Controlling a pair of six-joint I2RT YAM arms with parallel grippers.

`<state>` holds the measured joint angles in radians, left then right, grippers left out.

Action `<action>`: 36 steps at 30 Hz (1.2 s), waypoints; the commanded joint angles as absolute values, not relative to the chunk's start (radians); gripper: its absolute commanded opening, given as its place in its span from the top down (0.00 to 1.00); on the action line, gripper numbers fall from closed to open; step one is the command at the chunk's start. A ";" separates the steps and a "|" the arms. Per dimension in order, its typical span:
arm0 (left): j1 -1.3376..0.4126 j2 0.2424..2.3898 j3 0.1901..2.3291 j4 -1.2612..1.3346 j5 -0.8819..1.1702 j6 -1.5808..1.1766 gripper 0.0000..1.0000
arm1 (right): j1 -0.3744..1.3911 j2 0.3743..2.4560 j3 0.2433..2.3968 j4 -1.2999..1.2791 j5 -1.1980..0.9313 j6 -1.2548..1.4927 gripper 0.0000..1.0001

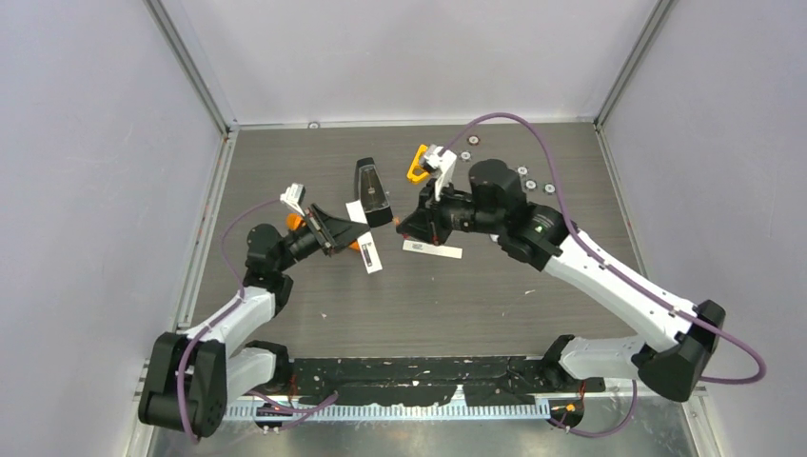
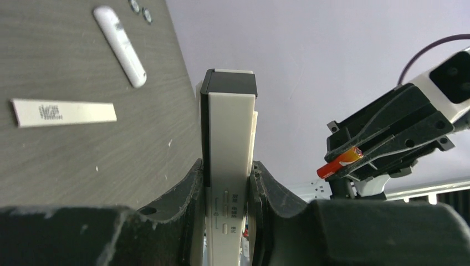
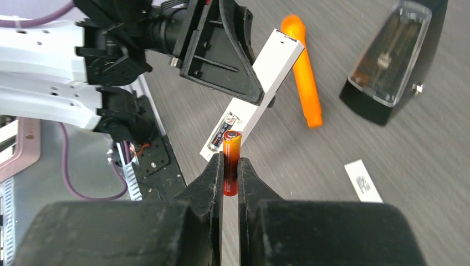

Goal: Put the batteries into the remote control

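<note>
My left gripper [image 1: 350,236] is shut on a slim white remote [image 1: 370,257] and holds it off the table; its jaws clamp the remote's sides in the left wrist view [image 2: 228,166]. In the right wrist view the remote [image 3: 272,64] shows an open compartment at its near end with a dark grey battery [image 3: 221,134] in it. My right gripper [image 3: 231,162] is shut on a red-orange battery [image 3: 231,145], its tip still above and to the right of that compartment. This battery also shows in the left wrist view [image 2: 340,162]. The right gripper [image 1: 407,227] sits just right of the remote.
A black wedge-shaped case [image 1: 372,190] stands behind the remote. An orange tool [image 3: 304,69] lies on the table. A white labelled strip [image 1: 433,250] lies under the right gripper. A second white rounded remote [image 2: 119,44] and silver discs [image 1: 523,177] lie at the back right.
</note>
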<state>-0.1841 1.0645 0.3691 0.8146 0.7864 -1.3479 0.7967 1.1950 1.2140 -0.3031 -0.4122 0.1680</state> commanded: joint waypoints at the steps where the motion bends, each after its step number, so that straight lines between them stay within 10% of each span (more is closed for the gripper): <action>1: -0.221 1.117 0.330 1.055 0.753 -1.440 1.00 | 0.864 1.273 1.331 -0.518 -0.215 0.205 0.94; 36: -0.307 1.197 0.212 1.166 0.477 -1.554 1.00 | 0.989 1.699 1.811 -0.998 -0.038 0.368 0.92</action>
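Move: The open battery bay of the remote, held by the left hand, lies about 7 cm left of the battery-holding right hand, 1 cm back and some 7 cm below. A white strip lies 10 cm ahead of the right hand, 6 cm to its right and 28 cm down; a black case lies 19 cm ahead, 7 cm left, 26 cm down. From the left hand, the bay is 5 cm back and 2 cm right, about level. Right hand sinks about 9 cm, easing left, carrying the battery towards the bay while left lowers remote 4 cm. ##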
